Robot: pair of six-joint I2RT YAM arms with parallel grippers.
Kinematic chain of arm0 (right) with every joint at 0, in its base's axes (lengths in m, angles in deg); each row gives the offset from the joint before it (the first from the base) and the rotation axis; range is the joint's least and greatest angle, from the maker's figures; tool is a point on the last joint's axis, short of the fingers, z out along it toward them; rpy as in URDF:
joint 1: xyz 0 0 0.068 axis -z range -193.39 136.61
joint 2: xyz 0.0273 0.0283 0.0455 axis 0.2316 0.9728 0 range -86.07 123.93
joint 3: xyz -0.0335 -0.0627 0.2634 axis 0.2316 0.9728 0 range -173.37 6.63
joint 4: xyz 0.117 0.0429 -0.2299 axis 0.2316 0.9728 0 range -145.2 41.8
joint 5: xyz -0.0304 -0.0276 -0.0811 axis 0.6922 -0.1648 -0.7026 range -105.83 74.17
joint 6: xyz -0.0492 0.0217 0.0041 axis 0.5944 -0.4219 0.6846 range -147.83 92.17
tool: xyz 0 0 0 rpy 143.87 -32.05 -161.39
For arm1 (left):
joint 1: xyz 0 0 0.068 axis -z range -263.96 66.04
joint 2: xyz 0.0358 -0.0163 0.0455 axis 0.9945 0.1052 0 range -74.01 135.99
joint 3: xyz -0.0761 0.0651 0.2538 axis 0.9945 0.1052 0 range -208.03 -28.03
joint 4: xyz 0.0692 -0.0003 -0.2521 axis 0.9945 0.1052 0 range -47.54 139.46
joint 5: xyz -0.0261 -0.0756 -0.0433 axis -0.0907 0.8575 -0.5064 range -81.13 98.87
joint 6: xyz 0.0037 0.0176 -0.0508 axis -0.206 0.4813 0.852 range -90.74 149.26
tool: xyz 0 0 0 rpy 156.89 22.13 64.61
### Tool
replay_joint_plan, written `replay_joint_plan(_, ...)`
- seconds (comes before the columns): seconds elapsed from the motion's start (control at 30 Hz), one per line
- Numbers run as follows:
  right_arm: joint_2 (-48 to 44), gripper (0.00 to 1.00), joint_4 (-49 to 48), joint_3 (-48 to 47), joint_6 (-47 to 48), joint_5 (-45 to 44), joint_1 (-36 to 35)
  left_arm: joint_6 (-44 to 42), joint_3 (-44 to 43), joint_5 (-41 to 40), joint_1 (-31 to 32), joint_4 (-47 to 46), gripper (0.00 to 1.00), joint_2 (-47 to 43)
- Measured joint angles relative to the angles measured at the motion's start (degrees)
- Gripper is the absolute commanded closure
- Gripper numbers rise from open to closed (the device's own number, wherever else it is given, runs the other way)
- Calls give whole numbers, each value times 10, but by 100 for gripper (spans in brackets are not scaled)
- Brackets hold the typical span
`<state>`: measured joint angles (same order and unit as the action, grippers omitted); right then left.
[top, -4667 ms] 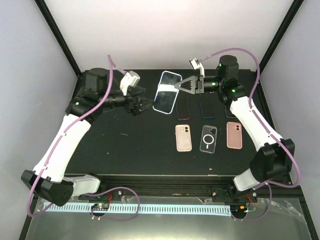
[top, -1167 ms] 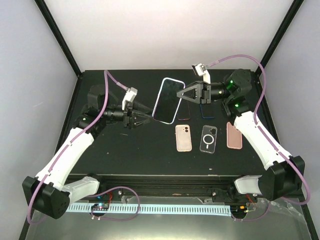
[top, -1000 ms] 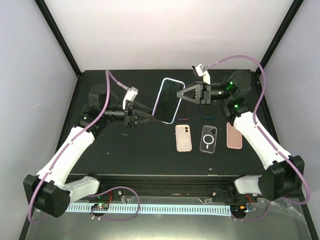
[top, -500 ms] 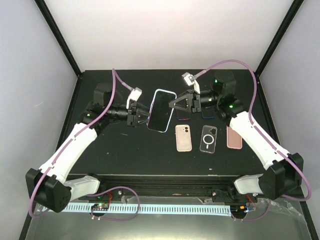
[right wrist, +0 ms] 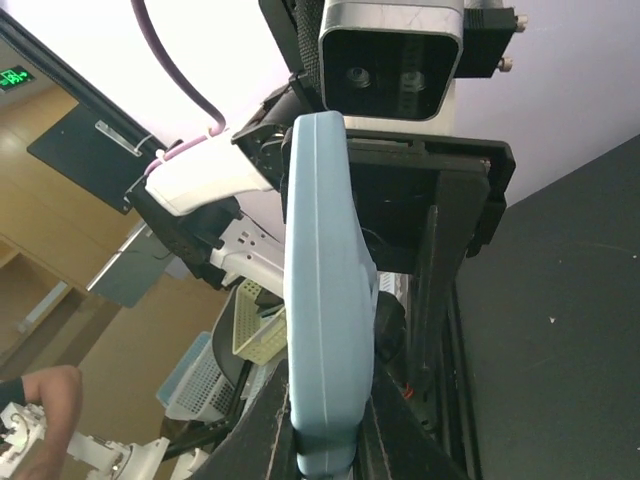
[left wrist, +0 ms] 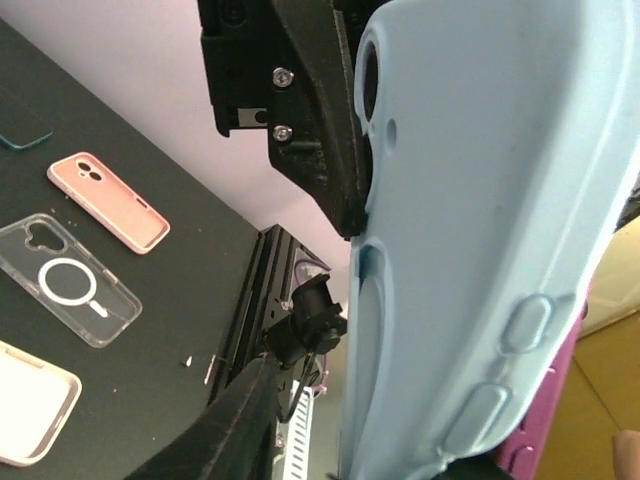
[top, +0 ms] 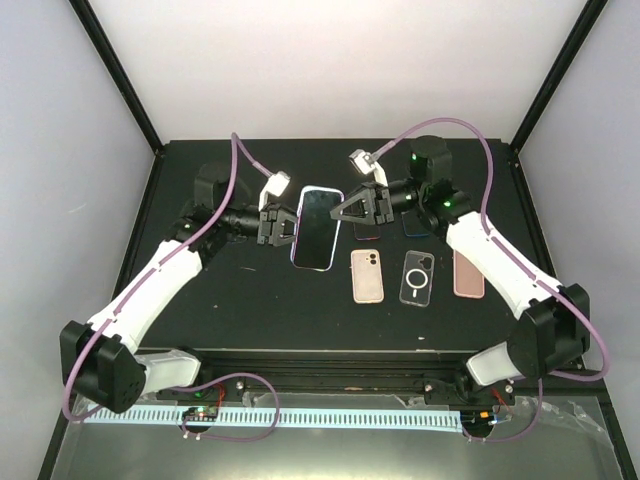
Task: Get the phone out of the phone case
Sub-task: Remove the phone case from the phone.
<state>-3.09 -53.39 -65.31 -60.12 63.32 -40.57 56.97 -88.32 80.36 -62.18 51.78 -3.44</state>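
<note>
The phone [top: 317, 228], dark screen up inside its light blue phone case [top: 297, 240], hangs above the table between both arms. My right gripper [top: 345, 212] is shut on the case's right edge. In the right wrist view the case [right wrist: 322, 300] stands edge-on, pinched between my right gripper's [right wrist: 322, 440] two fingers. My left gripper [top: 288, 228] is at the case's left edge. In the left wrist view the case's blue back [left wrist: 480, 200] fills the right side. One left finger [left wrist: 230, 420] stands apart from it with a gap, and the other is hidden behind the case.
Several spare cases lie on the black table [top: 250, 290]: a beige one [top: 367, 276], a clear one with a ring [top: 416, 278], a pink one [top: 468, 270] and dark ones [top: 368, 228] behind. The left wrist view shows the pink [left wrist: 108, 202] and clear [left wrist: 68, 293] cases below.
The right arm carried the phone left and toward the front, laying it flatter. My left gripper came up to its left edge and its jaws narrowed.
</note>
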Motion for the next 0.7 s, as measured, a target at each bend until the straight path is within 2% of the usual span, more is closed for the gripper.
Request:
replay_joint_plan(0.13, 20, 99, 10, -21, -9, 5, 3, 64, 23, 9, -5, -69, 90, -2)
replay_joint_plan(0.27, 59, 99, 30, -42, -10, 16, 10, 111, 53, -5, -13, -115, 98, -5)
replay_joint_plan(0.47, 118, 78, 99, -89, 10, 24, 16, 182, 96, -38, -28, -175, 98, -3)
replay_joint_plan(0.7, 142, 54, 185, -146, 66, -31, 24, 266, 101, -72, -44, -228, 99, 11)
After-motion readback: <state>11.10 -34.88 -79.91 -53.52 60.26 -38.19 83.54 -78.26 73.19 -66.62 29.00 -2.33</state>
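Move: Between the two hands hangs the cased phone, still pinched by the right hand: its middle is about 4 cm to the right of the left hand and level with it, and some 3 cm left and 2 cm back of the right. On the table roughly 33 cm below, the beige case lies some 16 cm right and 5 cm ahead of the left hand, with the clear case about 12 cm farther right. A dark phone lies some 15 cm beyond the beige case. Closing on the phone's left edge, the left fingers pinch the blue case while the right hand keeps its grip. Both hands then carry the phone forward, about 5 cm at the left and 7 cm at the right, sinking some 3 cm, the left wrist turning about 20 degrees. Near the end the right fingers part around the right edge, giving up their pinch. ##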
